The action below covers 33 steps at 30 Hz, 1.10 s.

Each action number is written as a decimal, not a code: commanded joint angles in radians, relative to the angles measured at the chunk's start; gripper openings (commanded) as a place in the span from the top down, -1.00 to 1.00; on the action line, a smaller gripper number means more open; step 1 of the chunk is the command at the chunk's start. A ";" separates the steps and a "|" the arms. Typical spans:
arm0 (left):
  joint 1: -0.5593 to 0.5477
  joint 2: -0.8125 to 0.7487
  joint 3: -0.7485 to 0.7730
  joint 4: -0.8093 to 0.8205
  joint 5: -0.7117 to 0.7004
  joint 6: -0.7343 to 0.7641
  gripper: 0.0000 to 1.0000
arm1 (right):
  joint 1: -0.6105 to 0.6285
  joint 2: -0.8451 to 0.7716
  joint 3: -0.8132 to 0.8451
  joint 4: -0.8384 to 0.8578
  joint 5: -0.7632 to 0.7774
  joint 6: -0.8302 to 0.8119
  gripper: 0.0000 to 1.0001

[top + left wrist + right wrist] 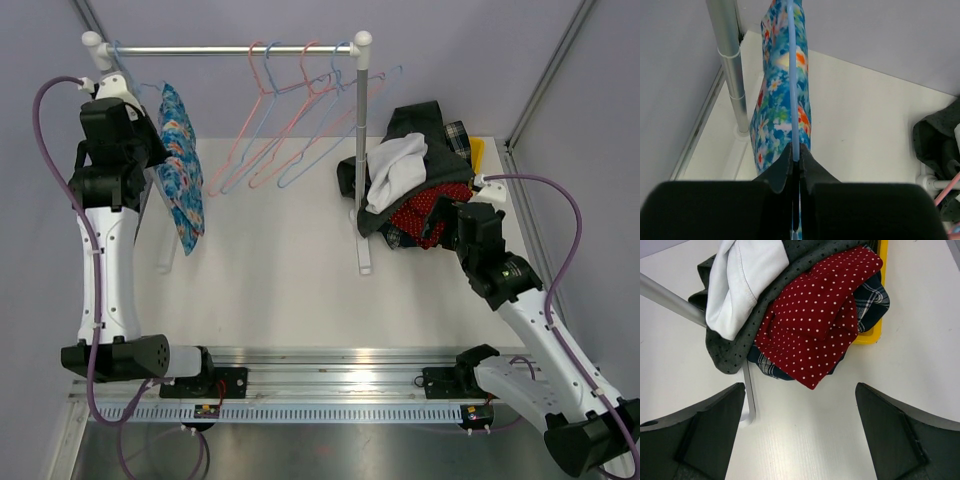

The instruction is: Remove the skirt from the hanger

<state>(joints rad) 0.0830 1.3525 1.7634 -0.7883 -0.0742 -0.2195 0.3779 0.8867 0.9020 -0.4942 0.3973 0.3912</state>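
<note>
The skirt (182, 170), blue with a bright flower print, hangs from a light blue hanger (792, 75) at the left end of the rack. In the left wrist view the hanger's thin wire runs straight down in front of the skirt (775, 105) and into my left gripper (796, 156). That gripper is shut on the wire, beside the skirt. My right gripper (800, 410) is open over bare table, just short of a heap of clothes, with nothing between its fingers.
The rack's rail (230, 48) carries several empty pink and blue hangers (300, 110). Its left post (732, 75) stands close beside the skirt. A clothes pile (420, 180) with a red dotted piece (815, 315) covers a yellow bin (875, 325) by the rack's right foot (747, 390).
</note>
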 commanded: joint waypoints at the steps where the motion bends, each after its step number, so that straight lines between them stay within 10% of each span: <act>1: 0.001 -0.061 0.106 0.055 0.045 -0.017 1.00 | 0.004 -0.041 0.024 0.057 -0.055 -0.049 -0.99; 9: -0.006 -0.137 0.267 -0.041 0.066 -0.027 1.00 | 0.084 0.061 0.351 0.091 -0.259 -0.087 -0.99; 13: -0.009 -0.164 0.284 -0.066 0.119 -0.038 1.00 | 0.504 0.240 0.617 0.072 -0.018 -0.268 -0.99; 21: -0.011 -0.246 0.217 -0.043 0.221 -0.069 1.00 | 0.921 0.679 0.991 0.068 0.104 -0.319 -0.99; 33: -0.011 -0.335 0.128 -0.026 0.278 -0.083 1.00 | 1.052 1.061 1.388 0.003 0.115 -0.287 -0.99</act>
<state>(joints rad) 0.0746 1.0481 1.8862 -0.9276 0.1608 -0.2916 1.4334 1.9465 2.2066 -0.4995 0.4713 0.0937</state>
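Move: The floral skirt hangs on its blue hanger, already pinched in the left hand, its middle about 12 cm ahead of that hand, 2 cm right and 10 cm below. The empty hangers cluster some 24 cm to that hand's right and 8 cm farther out, about level. From the open right hand the skirt lies roughly 50 cm left, 12 cm ahead and 8 cm higher; the clothes pile is 12 cm ahead, 3 cm left and 15 cm below. The skirt on its hanger is carried up and back from the rack by the left hand, some 13 cm back, about as much up before sinking slightly, drifting right, fingers still shut and tipping up. Meanwhile the open right hand rises from beside the pile and sweeps nearly 50 cm left, then sinks and draws back beside the skirt, turning about 60 degrees counter-clockwise. ##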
